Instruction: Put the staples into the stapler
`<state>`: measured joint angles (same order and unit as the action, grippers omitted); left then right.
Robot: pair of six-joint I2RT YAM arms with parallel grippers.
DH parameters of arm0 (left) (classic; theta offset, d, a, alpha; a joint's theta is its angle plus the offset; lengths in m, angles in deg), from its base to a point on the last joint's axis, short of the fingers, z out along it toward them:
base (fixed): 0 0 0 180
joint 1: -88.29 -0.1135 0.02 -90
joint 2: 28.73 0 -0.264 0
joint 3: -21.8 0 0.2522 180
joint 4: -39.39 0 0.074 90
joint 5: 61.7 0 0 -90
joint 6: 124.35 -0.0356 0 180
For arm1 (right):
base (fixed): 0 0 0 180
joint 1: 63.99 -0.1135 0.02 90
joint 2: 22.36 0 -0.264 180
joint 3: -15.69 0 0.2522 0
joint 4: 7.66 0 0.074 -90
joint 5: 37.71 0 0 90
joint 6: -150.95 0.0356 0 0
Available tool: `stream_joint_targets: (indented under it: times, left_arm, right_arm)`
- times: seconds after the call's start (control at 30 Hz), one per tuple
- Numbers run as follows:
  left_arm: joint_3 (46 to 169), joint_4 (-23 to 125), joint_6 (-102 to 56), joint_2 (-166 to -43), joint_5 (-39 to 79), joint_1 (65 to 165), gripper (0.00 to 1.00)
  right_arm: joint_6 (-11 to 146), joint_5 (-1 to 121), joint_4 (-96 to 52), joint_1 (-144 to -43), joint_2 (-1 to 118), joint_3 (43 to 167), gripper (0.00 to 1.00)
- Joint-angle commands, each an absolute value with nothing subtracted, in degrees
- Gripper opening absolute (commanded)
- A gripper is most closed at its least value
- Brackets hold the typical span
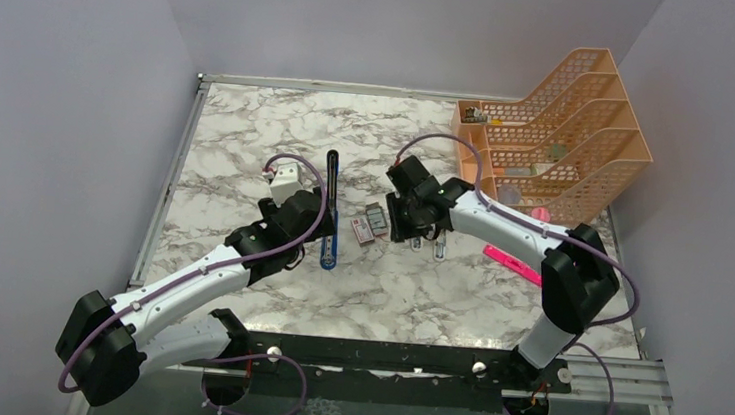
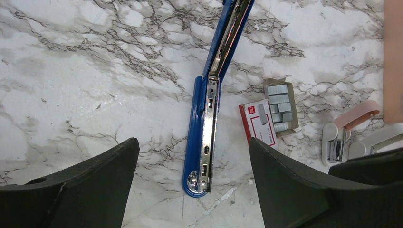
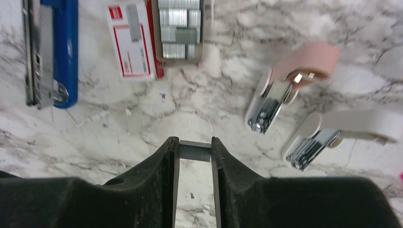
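Note:
The blue stapler (image 1: 330, 219) lies opened flat on the marble table, its black arm pointing away and its silvery channel (image 2: 209, 137) facing up. My left gripper (image 2: 192, 142) hovers open over the stapler's near end, one finger on each side, not touching it. The staples' red-and-white box (image 2: 259, 123) and grey tray of strips (image 2: 281, 107) sit just right of the stapler. My right gripper (image 3: 195, 140) is shut on a short grey staple strip (image 3: 195, 152), held above the table near the tray (image 3: 179, 28).
Two small white-and-pink mini staplers (image 3: 280, 90) (image 3: 332, 133) lie right of the staple box. A pink highlighter (image 1: 511, 263) rests by the right arm. An orange file rack (image 1: 551, 133) stands at the back right corner.

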<state>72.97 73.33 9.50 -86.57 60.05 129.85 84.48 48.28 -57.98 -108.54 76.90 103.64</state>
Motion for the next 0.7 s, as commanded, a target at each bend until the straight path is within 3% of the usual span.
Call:
stream_joint_targets:
  times: [0.0, 0.43, 0.67]
  left_arm:
    - [73.0, 71.1, 8.6, -85.8, 59.7, 129.3, 0.86]
    - [73.3, 71.2, 7.8, -86.3, 60.0, 129.1, 0.86]
    - [73.3, 71.6, 7.7, -86.1, 59.9, 128.9, 0.86]
  right_arm:
    - [89.2, 51.8, -57.7, -111.7, 74.0, 97.8, 0.32]
    - [94.8, 49.4, -56.4, -117.9, 75.0, 91.0, 0.33]
    - [94.6, 48.7, -56.1, -117.9, 77.0, 91.9, 0.40]
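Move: The right hand holds a small staple block, bound for a bare patch of table about 9 cm back from it and 6 cm below, with no sideways offset; that patch is roughly 19 cm right, 7 cm back and 11 cm below the left hand. From the right hand, the open staple tray lies 7 cm ahead, 5 cm left; the red-white box 3 cm ahead, 8 cm left; the pink mini stapler some 5 cm ahead, 5 cm right. Draw the right gripper straight back towards your base, about 9 cm, sinking some 5 cm on the way, from beside the staple tray and mini staplers down to the bare table. Keep the staple block pinched and tip the fingers about 10 degrees nearer to straight down. Once low and nearly still, ease the fingers slightly open to let the block go. ##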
